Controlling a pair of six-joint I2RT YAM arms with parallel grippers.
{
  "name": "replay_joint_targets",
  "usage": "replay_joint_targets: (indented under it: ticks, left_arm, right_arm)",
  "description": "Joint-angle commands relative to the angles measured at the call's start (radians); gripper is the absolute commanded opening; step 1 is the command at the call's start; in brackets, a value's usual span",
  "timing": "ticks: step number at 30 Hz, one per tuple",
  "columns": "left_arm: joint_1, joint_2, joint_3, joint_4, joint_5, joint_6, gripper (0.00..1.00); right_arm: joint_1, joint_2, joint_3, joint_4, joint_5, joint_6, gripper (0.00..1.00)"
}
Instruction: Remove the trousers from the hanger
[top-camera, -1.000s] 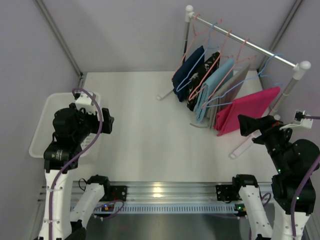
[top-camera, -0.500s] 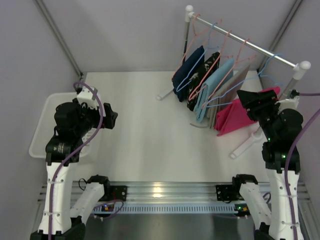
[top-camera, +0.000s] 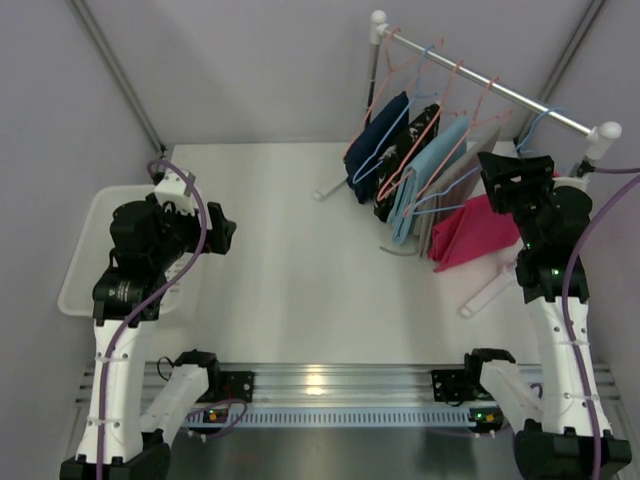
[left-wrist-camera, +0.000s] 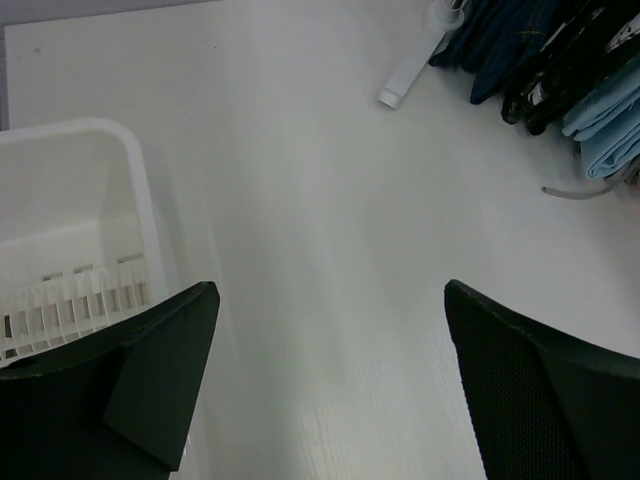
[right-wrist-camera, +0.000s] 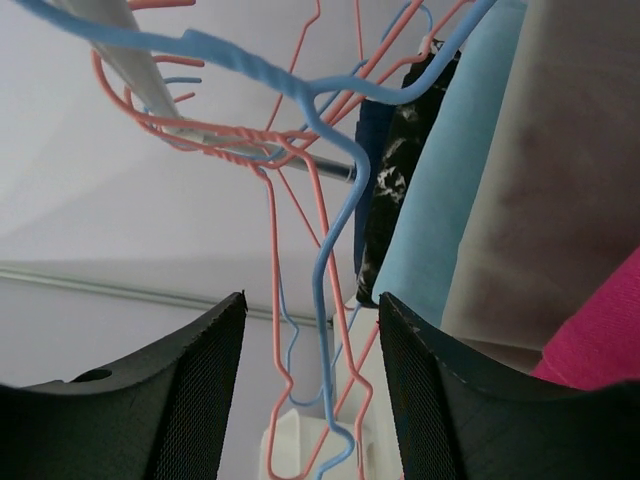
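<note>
Magenta trousers (top-camera: 462, 234) hang folded over the light-blue wire hanger (top-camera: 536, 122) at the right end of the rail. My right gripper (top-camera: 505, 172) is raised to that hanger's neck, just above the trousers. In the right wrist view the blue hanger wire (right-wrist-camera: 331, 250) runs down between the two fingers of the right gripper (right-wrist-camera: 312, 335); the jaws stand apart, and neither pad touches the wire. A corner of the magenta trousers (right-wrist-camera: 603, 340) shows at lower right. My left gripper (top-camera: 226, 232) (left-wrist-camera: 330, 300) hangs open over bare table, holding nothing.
The clothes rail (top-camera: 492, 86) also carries navy (top-camera: 376, 146), black patterned (top-camera: 416, 150), light-blue (top-camera: 432, 176) and grey (top-camera: 466, 170) trousers on salmon and blue hangers. A white basket (top-camera: 84, 252) (left-wrist-camera: 92, 130) sits at the table's left edge. The rack's foot (top-camera: 488, 292) lies near my right arm.
My right arm has swung back to the hanger above the magenta trousers, and its jaws have narrowed around the blue wire. The left arm has barely shifted.
</note>
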Motion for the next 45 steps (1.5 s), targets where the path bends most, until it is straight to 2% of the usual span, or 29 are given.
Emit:
replay_joint_targets:
  ticks: [1, 4, 11, 22, 28, 34, 37, 41, 45]
  left_arm:
    - [0.004, 0.009, 0.040, 0.070, 0.008, -0.007, 0.99]
    - [0.006, 0.011, 0.041, 0.074, 0.008, -0.007, 0.99]
    - [0.004, 0.012, 0.027, 0.074, 0.014, -0.001, 0.99]
    - [0.004, 0.024, 0.012, 0.080, 0.020, -0.005, 0.99]
    - [0.004, 0.027, 0.014, 0.080, 0.020, -0.005, 0.99]
    - [0.004, 0.024, 0.009, 0.077, 0.023, -0.007, 0.99]
    - [0.004, 0.024, 0.007, 0.074, 0.023, -0.007, 0.99]
    - [0.004, 0.026, 0.007, 0.076, 0.020, -0.008, 0.99]
    - [0.004, 0.030, 0.011, 0.076, 0.023, -0.010, 0.99]
  right_arm:
    - [-0.011, 0.040, 0.028, 0.133, 0.037, 0.044, 0.55]
    - [-0.008, 0.073, 0.035, 0.144, 0.060, 0.049, 0.54]
    - [0.004, 0.142, 0.053, 0.210, 0.078, 0.079, 0.45]
    - [0.035, 0.146, 0.071, 0.205, 0.069, 0.124, 0.49]
    - [0.043, 0.132, 0.065, 0.188, 0.063, 0.121, 0.44]
    - [0.057, 0.124, 0.052, 0.156, 0.062, 0.116, 0.43]
    - [0.063, 0.130, 0.050, 0.168, 0.057, 0.111, 0.37]
    - [0.063, 0.138, 0.061, 0.168, 0.040, 0.099, 0.20]
    - [0.063, 0.124, 0.070, 0.147, 0.026, 0.085, 0.08]
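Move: About 4 cm ahead of the right hand, a centimetre to its left and level with it, is the left shoulder of the blue hanger nearest the rail's near end. That hanger's neck lies roughly 6 cm ahead and 4 cm right, 2 cm up; its pink trousers hang some 5 cm ahead, 4 cm right and 17 cm below. The grey trousers are about 11 cm ahead, 3 cm left, 16 cm below. From the left hand the shoulder is some 10 cm ahead, 48 cm right, 7 cm higher. Reaching straight forward about 4.5 cm, the half-open right hand brings its fingers around the left shoulder wire of the blue hanger, just beside the neck, drifting a little right and then some 2 cm back left while it rolls only slightly. There it all but stops, and the fingers close almost fully, pinching the wire. ##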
